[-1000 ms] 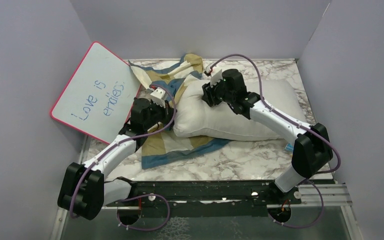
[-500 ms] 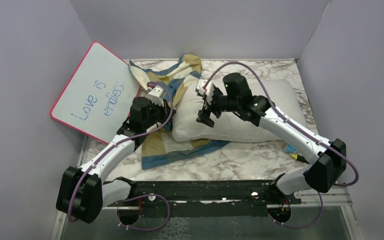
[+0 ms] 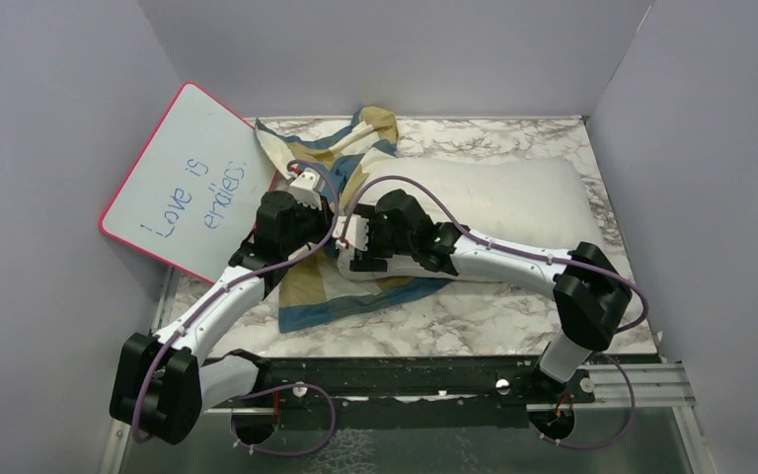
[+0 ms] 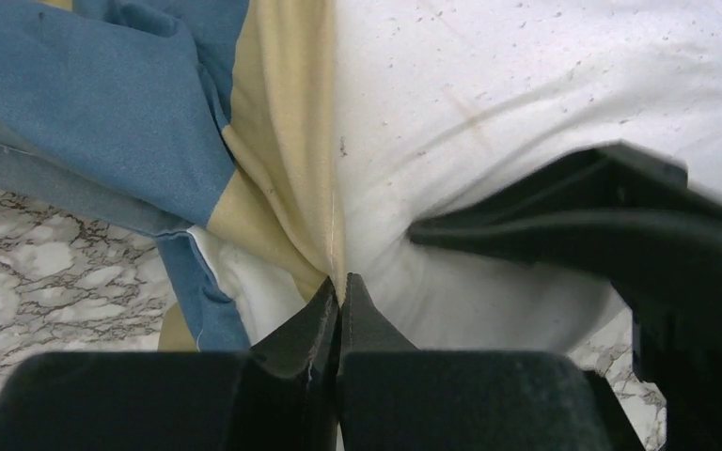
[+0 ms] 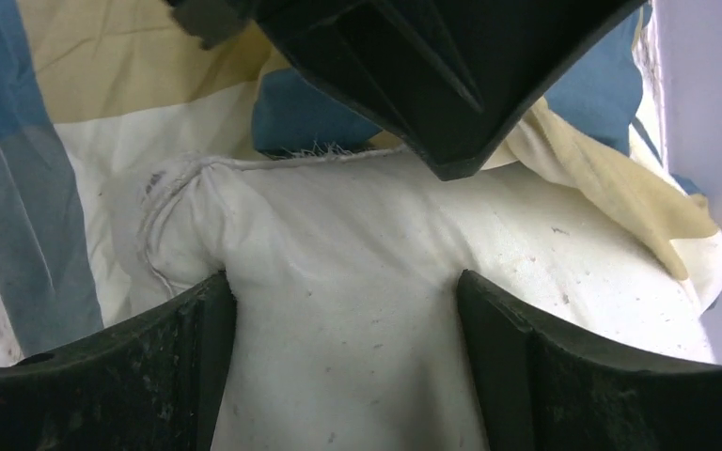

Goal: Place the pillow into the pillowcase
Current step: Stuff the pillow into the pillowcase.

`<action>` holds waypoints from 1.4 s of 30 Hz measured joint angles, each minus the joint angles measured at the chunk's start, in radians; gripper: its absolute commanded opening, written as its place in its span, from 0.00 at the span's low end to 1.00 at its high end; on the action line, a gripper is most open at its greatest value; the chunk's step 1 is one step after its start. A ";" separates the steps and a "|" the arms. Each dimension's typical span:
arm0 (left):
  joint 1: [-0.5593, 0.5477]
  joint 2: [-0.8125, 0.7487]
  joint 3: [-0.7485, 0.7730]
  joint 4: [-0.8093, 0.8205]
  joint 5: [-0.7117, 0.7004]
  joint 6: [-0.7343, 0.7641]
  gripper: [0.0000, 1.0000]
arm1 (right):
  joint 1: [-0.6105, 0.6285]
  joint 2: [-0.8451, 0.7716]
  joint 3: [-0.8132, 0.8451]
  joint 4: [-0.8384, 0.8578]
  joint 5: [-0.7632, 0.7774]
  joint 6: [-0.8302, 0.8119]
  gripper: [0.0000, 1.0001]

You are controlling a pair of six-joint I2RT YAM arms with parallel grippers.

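The white pillow (image 3: 513, 197) lies across the middle of the table, with its left end on the checked blue, tan and cream pillowcase (image 3: 345, 296). My left gripper (image 4: 340, 282) is shut on a tan edge of the pillowcase (image 4: 103, 94), right beside the pillow (image 4: 526, 94). My right gripper (image 5: 343, 301) stands open, its wide jaws straddling the pillow's (image 5: 338, 244) left corner, both fingers (image 5: 197, 329) against the fabric. From above, the two grippers (image 3: 328, 229) (image 3: 353, 242) sit close together at the pillow's left end.
A pink-rimmed whiteboard (image 3: 192, 183) leans against the left wall. Purple-grey walls (image 3: 711, 148) enclose the marble table (image 3: 474, 316) on three sides. The far part of the pillowcase (image 3: 365, 133) is bunched at the back.
My right arm has swung from the pillow's far top side down to its left near corner, with its jaws opening wide. The left gripper has held its grip in place.
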 measured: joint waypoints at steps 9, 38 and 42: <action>0.000 -0.002 0.024 -0.025 0.019 -0.065 0.00 | -0.033 0.024 -0.048 0.192 0.045 0.119 0.01; 0.000 -0.039 0.024 -0.003 0.100 -0.129 0.35 | -0.179 0.129 0.013 0.460 0.290 0.999 0.01; 0.000 -0.061 0.023 -0.023 0.080 -0.075 0.53 | -0.214 0.126 -0.011 0.506 0.317 1.022 0.01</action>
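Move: Right between the right hand's open fingers, some 3 cm below their midpoint, bulges the pillow's left end. The pillowcase's raised mouth hem runs about 10 cm ahead of that hand and 1 cm left; the case's near blue border lies roughly 13 cm back and 2 cm right, 12 cm lower. From the left hand, still pinching the hem, the pillow end is about 4 cm right, 3 cm back and 3 cm down. Closing on the pillow's left end, the right fingers pinch it, then carry it forward about 13 cm towards the mouth hem, veering right and slightly up late, while the wrist swings clockwise some 50 degrees and rolls its left side up. The left hand lifts the pinched hem about 3 cm, then opens nearly halfway and lets go. ##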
